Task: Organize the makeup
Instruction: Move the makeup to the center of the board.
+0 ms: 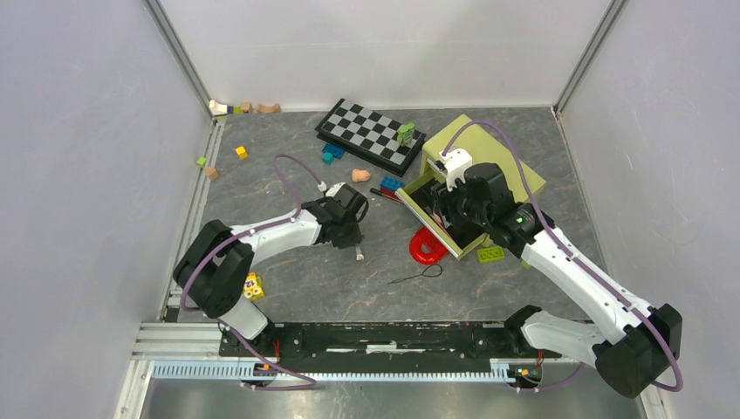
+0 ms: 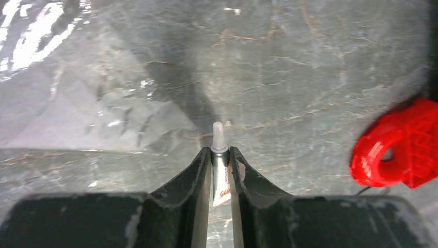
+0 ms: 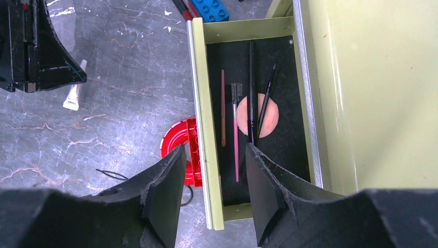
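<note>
My left gripper (image 2: 220, 155) is shut on a small white tube (image 2: 221, 173) with red lettering and a pale cap, low over the grey table; in the top view the gripper (image 1: 356, 237) is left of centre with the tube (image 1: 359, 253) sticking out below it. My right gripper (image 3: 214, 155) is open and empty above the front wall of an open olive drawer (image 3: 201, 93). In the drawer lie a pink-handled brush with a dark comb head, a reddish-brown pencil (image 3: 223, 108), black-handled brushes (image 3: 251, 77) and a round peach puff (image 3: 270, 116).
The olive drawer box (image 1: 515, 161) stands at the back right. A red horseshoe piece (image 1: 426, 248) lies by the drawer front, with a black wire loop (image 1: 419, 275) near it. A chessboard (image 1: 371, 133) and loose toy bricks (image 1: 391, 184) lie behind.
</note>
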`<action>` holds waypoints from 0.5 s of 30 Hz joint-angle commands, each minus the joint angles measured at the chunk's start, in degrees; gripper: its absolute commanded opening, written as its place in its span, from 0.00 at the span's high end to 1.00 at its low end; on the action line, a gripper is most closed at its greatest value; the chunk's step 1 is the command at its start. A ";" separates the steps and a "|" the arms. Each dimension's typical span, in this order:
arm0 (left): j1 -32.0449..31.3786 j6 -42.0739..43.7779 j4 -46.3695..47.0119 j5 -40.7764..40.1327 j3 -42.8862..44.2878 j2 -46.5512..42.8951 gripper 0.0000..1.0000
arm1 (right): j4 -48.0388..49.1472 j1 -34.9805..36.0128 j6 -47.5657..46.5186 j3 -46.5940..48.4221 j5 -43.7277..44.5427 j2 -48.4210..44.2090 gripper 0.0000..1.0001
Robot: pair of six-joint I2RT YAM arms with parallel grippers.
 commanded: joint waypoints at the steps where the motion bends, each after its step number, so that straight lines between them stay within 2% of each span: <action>1: 0.53 0.84 -3.23 -6.22 -0.38 -2.32 0.72 | 1.41 0.23 0.47 -0.06 -0.18 -0.68 0.47; 9: 3.41 1.13 -5.09 -5.07 1.14 -1.98 0.49 | 1.08 0.17 0.31 -0.14 0.28 -0.78 0.46; 15: 8.03 5.22 -5.45 -3.78 10.80 -0.20 0.41 | 0.38 0.23 -0.37 0.30 1.37 -0.89 0.45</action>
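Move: The left hand still grips the white tube near its cap; the tube's middle is about 2 cm back and 1 cm below. The plastic bag lies some 8 cm left and 3 cm ahead; the red ring is about 15 cm right and 1 cm back. From the idle right hand, the tube is roughly 19 cm left, 5 cm back and 17 cm below. The left hand lets go of the tube, opening as it moves some 4 cm left towards the bag. ##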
